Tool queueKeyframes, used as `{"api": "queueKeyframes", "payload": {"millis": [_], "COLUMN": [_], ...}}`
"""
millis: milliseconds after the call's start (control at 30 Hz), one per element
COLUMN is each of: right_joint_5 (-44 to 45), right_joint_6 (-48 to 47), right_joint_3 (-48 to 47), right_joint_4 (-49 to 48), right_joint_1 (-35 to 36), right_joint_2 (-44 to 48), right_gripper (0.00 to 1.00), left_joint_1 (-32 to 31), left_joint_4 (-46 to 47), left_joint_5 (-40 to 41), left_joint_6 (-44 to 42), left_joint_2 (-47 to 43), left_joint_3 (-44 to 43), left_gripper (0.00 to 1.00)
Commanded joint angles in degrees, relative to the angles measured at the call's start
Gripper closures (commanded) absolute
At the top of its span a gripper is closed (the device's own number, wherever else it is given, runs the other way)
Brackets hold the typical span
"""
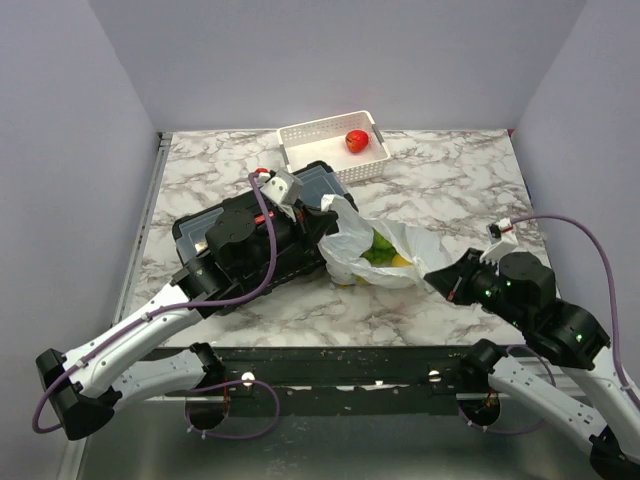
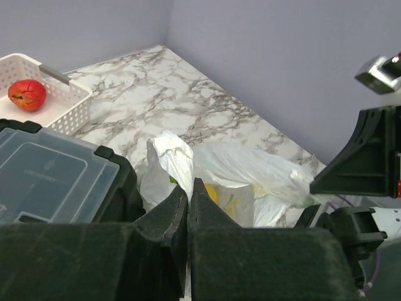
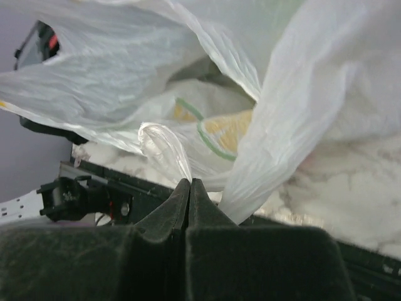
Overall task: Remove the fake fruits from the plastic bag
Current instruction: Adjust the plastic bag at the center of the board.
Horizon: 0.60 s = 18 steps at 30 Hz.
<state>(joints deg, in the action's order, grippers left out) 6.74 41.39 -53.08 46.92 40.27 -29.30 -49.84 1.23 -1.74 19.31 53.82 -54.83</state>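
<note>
The thin white plastic bag (image 1: 350,240) lies on the marble table, stretched between my two grippers. Green and yellow fake fruits (image 1: 385,256) show through its open mouth. My left gripper (image 1: 325,222) is shut on the bag's left edge; in the left wrist view the film (image 2: 172,153) rises from between the closed fingertips (image 2: 188,185), with a yellow fruit (image 2: 212,192) just behind. My right gripper (image 1: 433,275) is shut on a twisted strip of the bag's right edge (image 3: 164,147), pinched at its tips (image 3: 189,183). A yellowish fruit (image 3: 229,128) shows through the film.
A white perforated basket (image 1: 320,140) at the back holds a red fake fruit (image 1: 356,140). A black toolbox with a clear lid (image 1: 325,182) sits under my left arm, touching the bag's left side. Grey walls enclose the table.
</note>
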Motion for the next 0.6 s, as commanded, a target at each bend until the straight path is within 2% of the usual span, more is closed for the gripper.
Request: {"api": "queueKeyframes", "payload": {"millis": [0,67,167,267,300,400,467,567], "right_joint_5": [-7.24,-8.18,-2.69,-4.81,-6.25,-10.09,-10.37,-1.45], "right_joint_6": [14.79,15.13,12.65,9.16,8.21,4.74,1.46,-2.3], "right_joint_3": [1.9,-0.52,-4.47,-4.04,-3.44,-3.03,-5.64,-11.92], "right_joint_4": [10.85,13.79,20.96,17.68,14.42,4.61,1.95,5.99], "right_joint_1": [-0.03,-0.02,-0.08,-0.07,-0.02,-0.06,-0.07,-0.02], "right_joint_2": [2.23,3.44,6.27,8.74,8.88,5.71,0.91,-7.43], "right_gripper": [0.99,0.99,0.99,0.89,0.84,0.49,0.37,0.3], "left_joint_1": [0.53,0.99,2.2,3.29,3.37,3.37,3.39,3.39], "left_joint_4": [-0.44,-0.64,-0.62,-1.14,-0.64,2.2,3.92,4.34], "left_joint_5": [2.64,3.37,2.37,-0.08,-0.63,-4.53,-8.28,-12.08], "left_joint_6": [-0.66,-0.85,-1.16,-0.34,-0.18,0.61,1.23,1.65], "left_joint_2": [-0.25,-1.13,-2.35,-2.91,-3.06,-3.61,-3.8,-3.84], "left_joint_3": [0.33,1.32,3.11,3.81,4.3,6.09,6.87,7.15], "left_gripper": [1.0,1.0,1.0,1.0,1.0,1.0,1.0,1.0]}}
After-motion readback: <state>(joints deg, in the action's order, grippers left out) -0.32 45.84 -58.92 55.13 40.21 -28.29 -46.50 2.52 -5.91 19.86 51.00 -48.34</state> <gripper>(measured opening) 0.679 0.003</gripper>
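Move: Inside the bag stretched between both hands, the green and yellow fruits lie roughly 15 cm ahead of the right hand, 14 cm to its left and some 16 cm below. From the left hand they are about 9 cm ahead, 14 cm to the right and 24 cm down; from it too, the toolbox's middle sits about 13 cm ahead, 18 cm left, and the basket some 44 cm ahead, 2 cm right, both nearly 30 cm lower. Pulling the pinched bag rim back towards the robot, the right hand goes about 5 cm back and slightly right, dipping some 3 cm and rising again, then opens its fingers wide, lets go of the rim and eases 2 cm forward and left. The left hand keeps its pinch on the other side and lowers it about 3 cm. ##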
